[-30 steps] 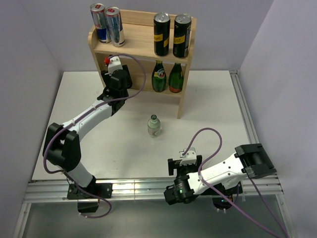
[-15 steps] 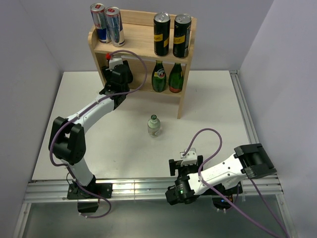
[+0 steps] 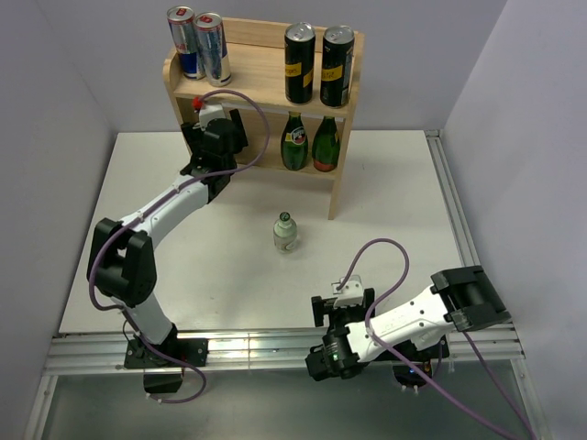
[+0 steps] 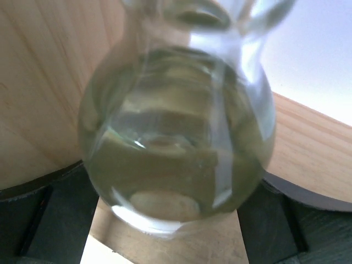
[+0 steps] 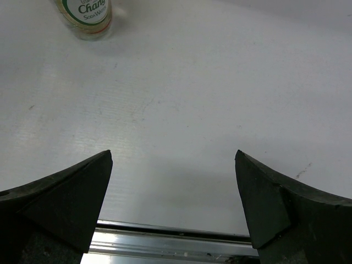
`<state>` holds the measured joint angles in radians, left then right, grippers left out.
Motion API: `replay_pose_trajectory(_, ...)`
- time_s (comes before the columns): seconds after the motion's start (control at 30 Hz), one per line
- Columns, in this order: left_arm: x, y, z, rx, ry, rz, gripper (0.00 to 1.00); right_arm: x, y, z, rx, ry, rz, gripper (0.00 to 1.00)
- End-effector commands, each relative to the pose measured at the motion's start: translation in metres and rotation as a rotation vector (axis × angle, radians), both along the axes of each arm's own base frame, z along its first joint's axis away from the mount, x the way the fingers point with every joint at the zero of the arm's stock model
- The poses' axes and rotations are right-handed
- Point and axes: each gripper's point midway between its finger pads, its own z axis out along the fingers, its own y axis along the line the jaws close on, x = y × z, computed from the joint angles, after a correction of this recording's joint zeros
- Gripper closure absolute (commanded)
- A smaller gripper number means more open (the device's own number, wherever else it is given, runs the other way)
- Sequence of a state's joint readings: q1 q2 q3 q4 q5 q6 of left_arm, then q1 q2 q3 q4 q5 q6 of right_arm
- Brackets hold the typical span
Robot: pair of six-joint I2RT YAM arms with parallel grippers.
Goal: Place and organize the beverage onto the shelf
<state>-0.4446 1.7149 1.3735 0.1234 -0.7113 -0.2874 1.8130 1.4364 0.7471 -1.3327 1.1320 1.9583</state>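
Observation:
The light-wood shelf (image 3: 261, 87) stands at the back of the table. My left gripper (image 3: 213, 128) reaches into the left of its lower tier. A clear glass bottle (image 4: 176, 126) stands on the tier's board between its fingers (image 4: 49, 220), which are spread wide on either side, so the gripper (image 4: 168, 220) is open. A small clear Chang soda bottle (image 3: 285, 234) stands upright mid-table and shows at the top left of the right wrist view (image 5: 85, 16). My right gripper (image 3: 341, 298) hovers open and empty (image 5: 173, 192) near the front edge.
Two blue-silver cans (image 3: 197, 44) and two black cans (image 3: 318, 64) stand on the shelf's top tier. Two green bottles (image 3: 310, 142) fill the right of the lower tier. A metal rail (image 5: 165, 242) runs along the table's near edge.
My left arm pushed the clear bottle further into the lower tier, then its jaws spread apart and let go of it. The right arm barely moved.

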Motion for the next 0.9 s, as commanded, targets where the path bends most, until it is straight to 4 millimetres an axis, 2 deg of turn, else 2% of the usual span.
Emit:
replay_pose_trajectory(0.0,-0.008,0.011,0.043,-0.029,-0.091,0.009,0.01,0.001,0.014,0.014,0.329,-0.024,-0.122,0.0)
replay_pose_trajectory(0.33,-0.027,0.009,0.054,-0.075,-0.098,-0.048,0.01,-0.001,0.015,0.014,0.327,-0.023,-0.117,0.0)
replay_pose_trajectory(0.7,-0.05,-0.013,0.059,-0.091,-0.08,-0.228,0.01,-0.006,0.018,0.012,0.322,-0.018,-0.107,0.01)
replay_pose_trajectory(0.8,-0.063,-0.015,0.063,-0.115,-0.082,-0.257,0.01,-0.006,0.019,0.012,0.323,-0.017,-0.103,0.0)
replay_pose_trajectory(0.83,-0.069,-0.017,0.059,-0.121,-0.074,-0.263,0.01,-0.007,0.019,0.012,0.323,-0.017,-0.102,0.0)
replay_pose_trajectory(0.87,-0.078,-0.017,0.066,-0.13,-0.089,-0.278,0.01,-0.007,0.019,0.011,0.321,-0.015,-0.104,0.0)
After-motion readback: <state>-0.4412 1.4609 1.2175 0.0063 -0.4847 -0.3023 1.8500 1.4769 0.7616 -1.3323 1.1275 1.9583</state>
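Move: The clear bottle left on the table stands about 23 cm back, 14 cm right and some 19 cm below the left hand. Around that hand's open fingers is the clear bottle already set on the middle shelf, its middle about 1 cm ahead. The shelf's left side board is roughly 6 cm to the left, and the labelled green bottle about 17 cm right, level ahead. From the right hand, the table bottle lies about 16 cm ahead, 13 cm left and slightly lower. Back out of the shelf, slowly at first and then quicker, the left hand draws off about 5.5 cm, leaving the shelved clear bottle from between its fingers, which stay wide open. It travels level nearly all the way, rises by some 2 cm only at the very end, and turns about 10 degrees clockwise as it goes. ##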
